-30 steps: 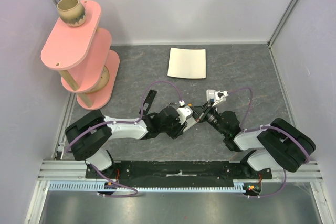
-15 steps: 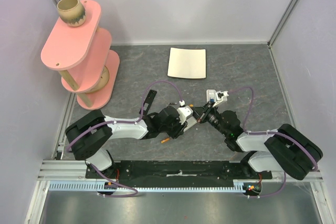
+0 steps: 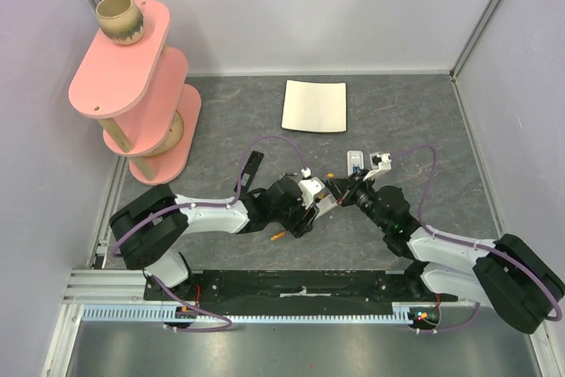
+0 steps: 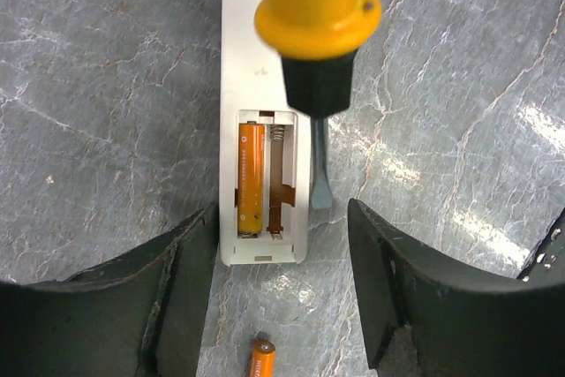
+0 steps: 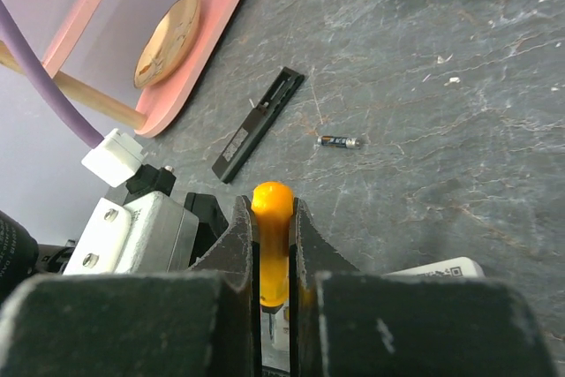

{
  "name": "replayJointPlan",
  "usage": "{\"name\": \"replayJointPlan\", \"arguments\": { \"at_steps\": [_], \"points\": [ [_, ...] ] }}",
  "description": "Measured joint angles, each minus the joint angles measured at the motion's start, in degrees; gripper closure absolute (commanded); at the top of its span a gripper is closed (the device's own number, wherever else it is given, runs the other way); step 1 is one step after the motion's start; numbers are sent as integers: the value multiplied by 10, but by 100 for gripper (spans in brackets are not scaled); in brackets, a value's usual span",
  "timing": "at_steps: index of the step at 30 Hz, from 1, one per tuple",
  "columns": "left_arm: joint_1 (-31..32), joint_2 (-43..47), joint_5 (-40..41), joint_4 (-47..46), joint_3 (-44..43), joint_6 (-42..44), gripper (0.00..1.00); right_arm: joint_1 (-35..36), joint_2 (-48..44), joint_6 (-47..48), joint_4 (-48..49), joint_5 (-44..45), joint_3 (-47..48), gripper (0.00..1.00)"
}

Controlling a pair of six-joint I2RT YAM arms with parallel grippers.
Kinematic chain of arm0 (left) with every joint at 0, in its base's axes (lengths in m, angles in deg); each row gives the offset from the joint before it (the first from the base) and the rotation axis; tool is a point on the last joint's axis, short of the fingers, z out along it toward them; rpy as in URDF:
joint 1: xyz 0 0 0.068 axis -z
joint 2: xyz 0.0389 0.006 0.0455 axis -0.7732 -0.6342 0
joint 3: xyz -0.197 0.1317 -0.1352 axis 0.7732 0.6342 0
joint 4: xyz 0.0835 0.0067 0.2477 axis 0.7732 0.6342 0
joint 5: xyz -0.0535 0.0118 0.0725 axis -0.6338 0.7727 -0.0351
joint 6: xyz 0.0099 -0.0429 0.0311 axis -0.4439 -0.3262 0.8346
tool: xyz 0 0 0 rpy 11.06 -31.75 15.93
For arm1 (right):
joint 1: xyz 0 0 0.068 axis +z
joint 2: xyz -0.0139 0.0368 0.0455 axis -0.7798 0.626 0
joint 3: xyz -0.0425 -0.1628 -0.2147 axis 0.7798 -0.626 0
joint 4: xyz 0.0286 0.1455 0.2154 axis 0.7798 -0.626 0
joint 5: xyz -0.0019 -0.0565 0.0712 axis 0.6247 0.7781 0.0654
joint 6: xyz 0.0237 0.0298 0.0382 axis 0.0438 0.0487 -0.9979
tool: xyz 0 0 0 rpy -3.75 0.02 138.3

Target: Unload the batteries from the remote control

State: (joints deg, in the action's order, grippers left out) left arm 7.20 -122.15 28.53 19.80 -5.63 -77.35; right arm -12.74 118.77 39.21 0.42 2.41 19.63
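In the left wrist view the white remote control lies flat with its battery bay uncovered. One orange battery sits in the bay's left slot; the right slot shows only a bare spring. A second orange battery lies loose on the table just below the remote's end. My left gripper is open, its jaws straddling that end, holding nothing. My right gripper is shut on a yellow-handled screwdriver, whose blade hovers above the table beside the remote's right edge.
A flat black bar lies behind the left arm, with a small dark cell near it. A white square plate sits at the back. A pink tiered shelf with a cup stands far left.
An orange battery has landed on the table by the left arm. The left jaws have opened wider. The right arm's elbow has swung out right while its gripper keeps the screwdriver.
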Motion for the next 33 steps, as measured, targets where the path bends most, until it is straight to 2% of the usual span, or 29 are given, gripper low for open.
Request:
{"name": "replayJointPlan", "arguments": {
  "at_steps": [11,22,25,28,29,33],
  "points": [
    [9,1,-38,-15,6,-24,35,-1,-43,25,-67,25,2,100],
    [27,6,-108,-91,48,-48,39,-3,-79,37,-103,31,2,100],
    [15,22,-116,-105,71,-59,47,-4,-96,45,-119,35,2,100],
    [-12,52,-134,-119,109,-75,58,-4,-107,50,-132,38,2,100],
    [-24,64,-142,-123,123,-81,65,-4,-108,51,-136,39,2,100],
    [-62,89,-169,-134,148,-96,76,-4,-109,55,-147,40,2,100]
  ]
}}
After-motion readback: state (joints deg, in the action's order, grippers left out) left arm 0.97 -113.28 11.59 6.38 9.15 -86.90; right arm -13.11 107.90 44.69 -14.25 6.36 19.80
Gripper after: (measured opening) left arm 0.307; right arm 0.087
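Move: The left hand's open fingers straddle the white remote's near end, with its middle some 3 cm ahead, 5 cm right and just below. A loose orange battery lies about 4 cm back and 7 cm left, and a dark battery 12 cm ahead and 4 cm left. From the right hand, holding the screwdriver, the remote's middle is about 4 cm back, 4 cm left and 13 cm down; the wide white remote is 8 cm ahead, 3 cm right. Left hand draws back 5 cm, turning the remote, then swings left, closing; right carries the screwdriver slightly right. ##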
